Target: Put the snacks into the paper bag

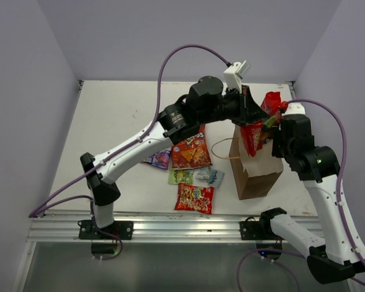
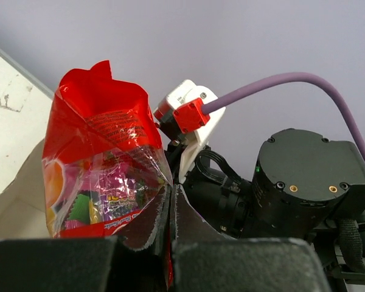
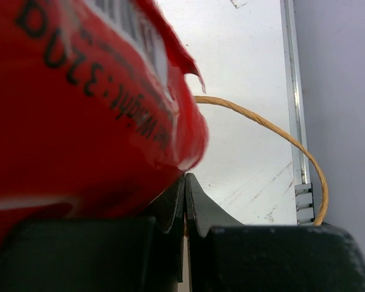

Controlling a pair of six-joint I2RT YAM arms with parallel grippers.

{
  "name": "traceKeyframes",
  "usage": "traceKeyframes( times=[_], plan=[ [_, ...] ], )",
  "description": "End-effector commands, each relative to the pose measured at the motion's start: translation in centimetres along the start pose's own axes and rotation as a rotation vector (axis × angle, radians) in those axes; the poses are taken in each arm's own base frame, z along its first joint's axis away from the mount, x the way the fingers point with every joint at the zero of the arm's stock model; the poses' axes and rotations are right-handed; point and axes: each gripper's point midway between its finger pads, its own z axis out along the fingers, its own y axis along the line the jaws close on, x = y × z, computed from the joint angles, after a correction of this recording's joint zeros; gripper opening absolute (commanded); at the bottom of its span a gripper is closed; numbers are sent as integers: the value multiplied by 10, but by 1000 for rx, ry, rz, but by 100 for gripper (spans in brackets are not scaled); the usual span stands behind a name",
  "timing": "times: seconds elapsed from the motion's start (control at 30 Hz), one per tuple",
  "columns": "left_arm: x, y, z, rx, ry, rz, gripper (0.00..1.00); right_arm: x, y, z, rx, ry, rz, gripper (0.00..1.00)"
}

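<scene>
The brown paper bag (image 1: 256,174) stands upright at the right of the table. Over its mouth, my left gripper (image 1: 253,121) is shut on the edge of the red multicoloured candy packet (image 2: 103,164), which hangs partly into the bag (image 2: 12,204). My right gripper (image 3: 185,179) is shut too, with a thin tan strip of the bag's handle (image 3: 274,131) between its jaws; the red packet (image 3: 79,103) fills that view's left. Still on the table lie the Doritos bag (image 1: 191,152), plus purple (image 1: 158,159), green (image 1: 181,176), pale blue-white (image 1: 210,177) and red-orange (image 1: 194,198) packets.
The bag's other handle (image 1: 222,149) loops out to its left, towards the Doritos. Grey walls close in the table on three sides. A metal rail (image 1: 170,228) runs along the near edge. Purple cables arch over both arms.
</scene>
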Motion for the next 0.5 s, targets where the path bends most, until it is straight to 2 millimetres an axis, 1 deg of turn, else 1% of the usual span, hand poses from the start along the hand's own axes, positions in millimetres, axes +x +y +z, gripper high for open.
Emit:
traceKeyframes(
  times=[0.0,0.03,0.07,0.1,0.17,0.2,0.27,0.3,0.37,0.47],
  plan=[
    [-32,-51,-12,137,-109,22,0,-2,1,2,4,-9,14,0],
    [-31,-50,-16,136,-107,22,0,-2,0,2,5,-10,16,0],
    [-25,-47,-16,128,-96,23,0,-2,0,1,5,-12,16,0],
    [-14,-38,-17,108,-71,16,0,-1,0,1,8,-11,16,0],
    [-1,-31,-17,87,-43,13,0,-1,-1,1,10,-10,15,0],
    [9,-23,-19,59,-29,13,0,0,-1,1,12,-9,15,0],
    [23,-19,-21,38,5,13,0,-1,-2,0,12,-13,19,0],
    [30,-13,-21,18,18,13,0,-1,-2,0,11,-13,20,0],
    [44,-9,-21,11,53,16,0,-1,-1,0,9,-13,20,0],
    [52,-12,-17,39,69,34,0,0,-1,1,10,-8,18,0]
  ],
)
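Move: The red candy bag is already pinched in the left hand. The paper bag's open mouth lies about 6 cm to that hand's right, level with it front to back and roughly 16 cm below. On the table some 43 cm under the left hand, the Doritos lie about 16 cm left and 15 cm ahead, and the blue-green pack about 8 cm left and 3 cm ahead. From the right hand, shut at the bag's right rim, the mouth's middle is about 6 cm left, at hand height. The red candy bag is lowered into the paper bag's mouth: after a short, slow start the left hand sinks about 9 cm, easing back 2 to 3 cm, while its fingers tip some 10 degrees downward and keep their pinch. The right hand keeps hold of the bag's right rim and sags about 1 cm. ##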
